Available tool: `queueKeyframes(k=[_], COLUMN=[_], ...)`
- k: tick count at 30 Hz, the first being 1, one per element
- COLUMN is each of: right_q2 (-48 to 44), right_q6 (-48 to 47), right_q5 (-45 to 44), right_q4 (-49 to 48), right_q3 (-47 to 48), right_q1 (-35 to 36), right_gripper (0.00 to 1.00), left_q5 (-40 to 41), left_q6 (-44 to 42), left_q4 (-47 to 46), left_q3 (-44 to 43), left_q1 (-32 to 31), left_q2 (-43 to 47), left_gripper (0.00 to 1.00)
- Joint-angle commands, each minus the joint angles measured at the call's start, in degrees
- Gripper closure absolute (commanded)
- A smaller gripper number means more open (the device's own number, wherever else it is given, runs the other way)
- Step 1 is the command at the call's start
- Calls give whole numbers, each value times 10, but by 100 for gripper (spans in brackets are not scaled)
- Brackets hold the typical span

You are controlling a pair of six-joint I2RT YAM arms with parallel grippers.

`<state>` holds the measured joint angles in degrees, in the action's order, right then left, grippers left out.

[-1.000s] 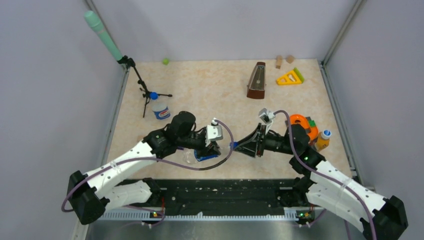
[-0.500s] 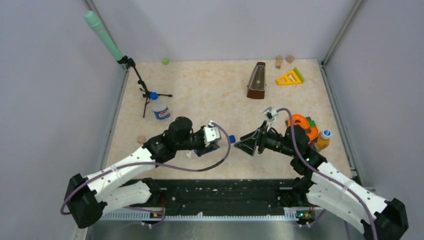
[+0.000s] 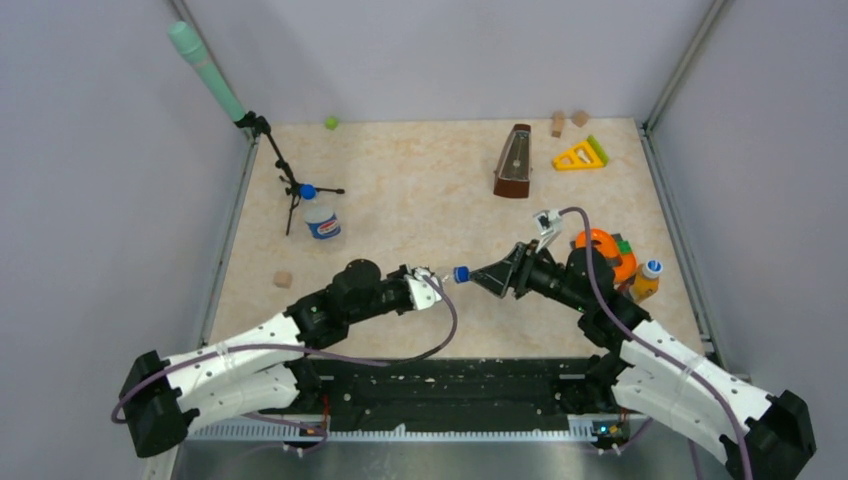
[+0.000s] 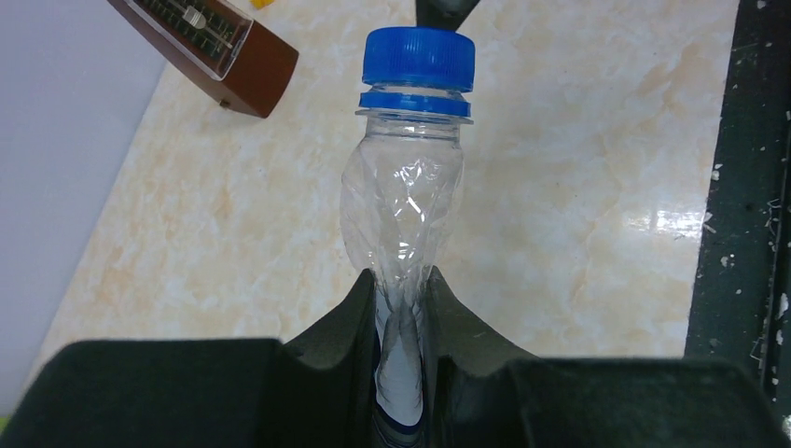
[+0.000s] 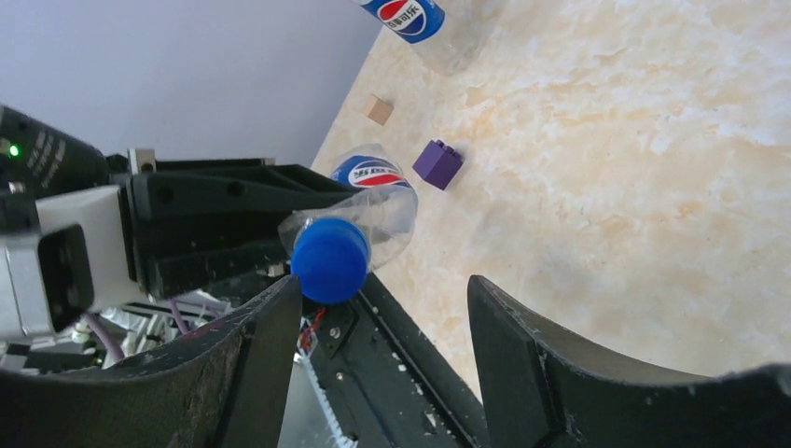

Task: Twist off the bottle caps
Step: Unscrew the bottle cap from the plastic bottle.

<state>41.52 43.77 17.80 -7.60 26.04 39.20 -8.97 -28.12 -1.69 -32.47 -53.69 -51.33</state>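
A crumpled clear bottle (image 4: 401, 210) with a blue label lies level above the table, and my left gripper (image 4: 403, 280) is shut on its body. Its dark blue cap (image 4: 418, 58) sits on the neck and points at my right gripper (image 5: 384, 285). The right gripper is open, with the cap (image 5: 329, 259) just beyond its left fingertip and outside the jaws. From above, the cap (image 3: 461, 274) lies between the left gripper (image 3: 425, 283) and the right gripper (image 3: 482, 277). A second bottle (image 3: 321, 217) with a blue cap (image 3: 307, 191) stands at the left. An orange bottle (image 3: 645, 285) with a pale cap (image 3: 651, 268) stands at the right.
A microphone stand (image 3: 285, 180) rises beside the left bottle. A metronome (image 3: 514, 160), a yellow wedge (image 3: 580, 155) and wooden blocks (image 3: 558, 122) sit at the back. An orange toy (image 3: 600, 243) is behind my right arm. A purple cube (image 5: 437, 163) and a small wooden block (image 3: 283, 279) lie on the table.
My right gripper has opened off the blue cap and moved slightly toward the back of the table. The left gripper has turned and kept its grip on the bottle.
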Motion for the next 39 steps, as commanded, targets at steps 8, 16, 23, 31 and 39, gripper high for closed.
queueKeyframes(k=[8, 16, 23, 31, 39], right_q2=[21, 54, 76, 87, 100], right_q6=[89, 94, 114, 103, 44], right_q5=[15, 19, 44, 48, 104], right_q4=[-129, -125, -179, -169, -151], right_q3=[-9, -1, -14, -9, 10], right_q1=[2, 2, 2, 1, 1], right_gripper=[38, 44, 57, 74, 70], left_q5=[113, 95, 81, 83, 70], left_q6=[-56, -59, -53, -57, -24], left_q4=[-67, -85, -81, -75, -52], left_q3=[15, 20, 21, 21, 4], left_q1=[-37, -43, -46, -46, -46], left_q2=[1, -4, -9, -7, -12], left_gripper=[100, 100, 100, 100, 100])
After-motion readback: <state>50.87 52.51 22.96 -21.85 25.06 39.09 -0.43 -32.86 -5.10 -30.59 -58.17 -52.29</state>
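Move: The blue cap on the held bottle sits about 3 cm to the right hand's left, level with it front to back and 1 cm above. From that hand the purple block lies some 28 cm left, 2 cm back and 19 cm below; the standing bottle about 38 cm left, 13 cm farther out and 9 cm lower. From the left hand, gripping the bottle, the cap is roughly 8 cm right, 1 cm ahead and 2 cm up. The right hand rises, edges about 3 cm left while sinking, and pinches the cap; the left keeps the bottle. ##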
